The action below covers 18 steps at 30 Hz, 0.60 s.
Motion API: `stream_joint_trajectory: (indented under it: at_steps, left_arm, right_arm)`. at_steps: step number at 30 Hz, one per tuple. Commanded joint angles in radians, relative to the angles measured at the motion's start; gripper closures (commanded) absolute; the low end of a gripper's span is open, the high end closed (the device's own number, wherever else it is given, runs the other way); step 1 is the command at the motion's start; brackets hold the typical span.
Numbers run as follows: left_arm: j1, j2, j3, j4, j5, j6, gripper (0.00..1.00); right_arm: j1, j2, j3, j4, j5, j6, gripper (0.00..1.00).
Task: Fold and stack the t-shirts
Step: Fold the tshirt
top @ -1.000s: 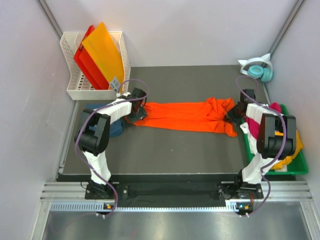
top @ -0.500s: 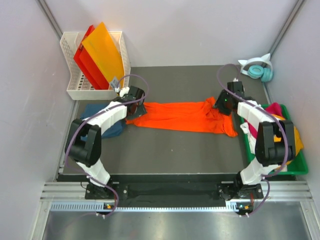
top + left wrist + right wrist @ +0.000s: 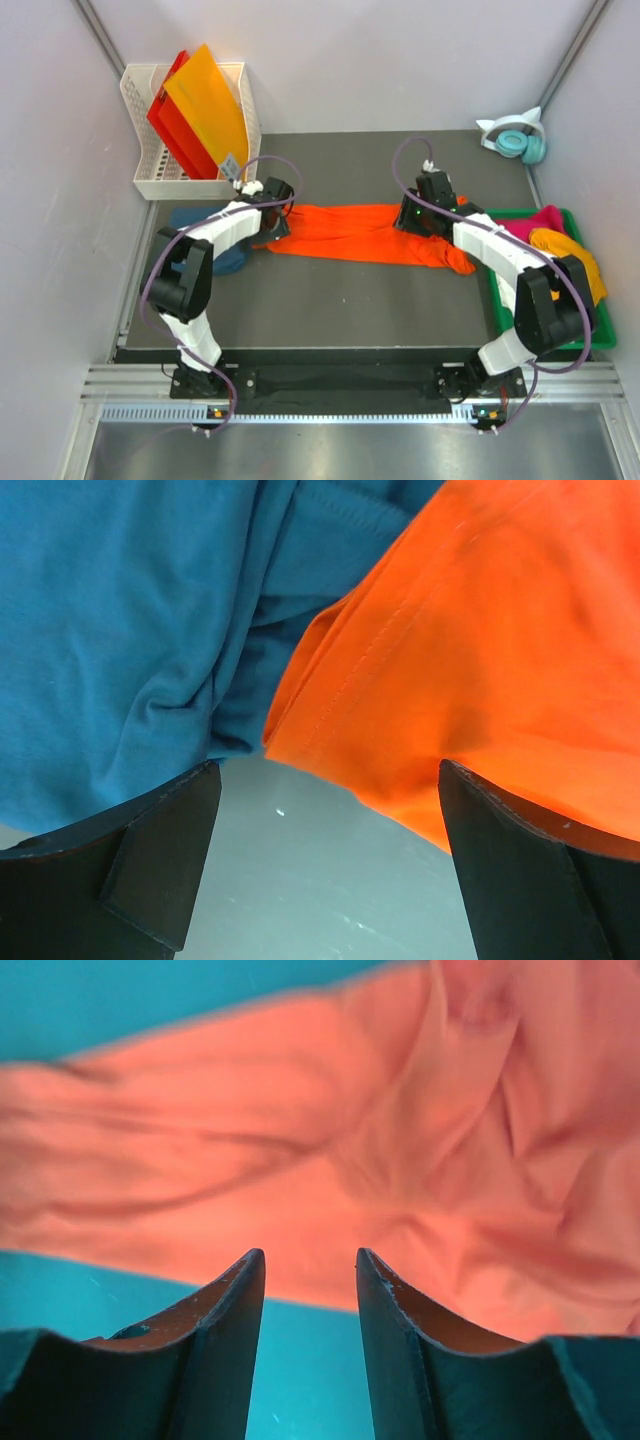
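Observation:
A large bright orange t-shirt [image 3: 350, 232] lies stretched in a long band across the dark mat. Its right end is bunched. A dark teal-blue t-shirt [image 3: 230, 260] lies crumpled at the band's left end. My left gripper [image 3: 270, 222] hovers low where the two meet, jaws wide open and empty. In the left wrist view the teal cloth [image 3: 120, 630] and the orange hem [image 3: 500, 630] lie beyond the left gripper [image 3: 328, 772], with bare mat between the fingers. My right gripper [image 3: 408, 218] is over the band's right part. It is open and empty [image 3: 310, 1256], above the orange cloth [image 3: 300, 1160].
A green bin [image 3: 545, 340] at the right edge holds a magenta t-shirt [image 3: 545, 218] and a yellow-orange one [image 3: 575, 255]. A white basket [image 3: 140, 120] with stiff orange and red sheets [image 3: 205, 105] stands at the back left. Teal headphones [image 3: 515, 138] sit at the back right.
My right gripper has opened, let go of the bunched right end and moved left from beside the bin to over the orange t-shirt. The left gripper has barely shifted.

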Motion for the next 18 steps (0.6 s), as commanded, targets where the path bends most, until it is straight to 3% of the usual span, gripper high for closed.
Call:
stream_joint_trajectory:
  at_steps: [1, 9, 18]
  left_arm:
    - [0.011, 0.043, 0.060, -0.017, -0.031, -0.004, 0.06]
    - [0.018, 0.091, 0.180, -0.020, 0.006, 0.010, 0.08]
    - [0.018, 0.240, 0.417, 0.017, 0.032, 0.137, 0.05]
  right_arm:
    - [0.020, 0.009, -0.051, 0.000, 0.060, -0.004, 0.59]
    - [0.022, -0.089, -0.135, -0.053, 0.120, 0.022, 0.62]
    - [0.040, -0.219, -0.236, -0.136, 0.210, -0.017, 0.57]
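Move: The left hand has the orange t-shirt's far left corner some 10 cm ahead and about 5 cm below. The folded blue shirt lies roughly 14 cm to this hand's left, level with it. From the right hand, the orange t-shirt's near right corner is about 14 cm to the right, 6 cm back and 9 cm below, with the green bin some 36 cm right and 10 cm back. No contact can be made out. The left hand, wide open, dips a little, then sweeps forward about 8 cm while rising and easing right, towards the t-shirt's far left corner. The half-open right hand first sinks some 4 cm, then draws back about 6 cm and right 4 or 5 towards the near right corner, rolling its left side down a little. ##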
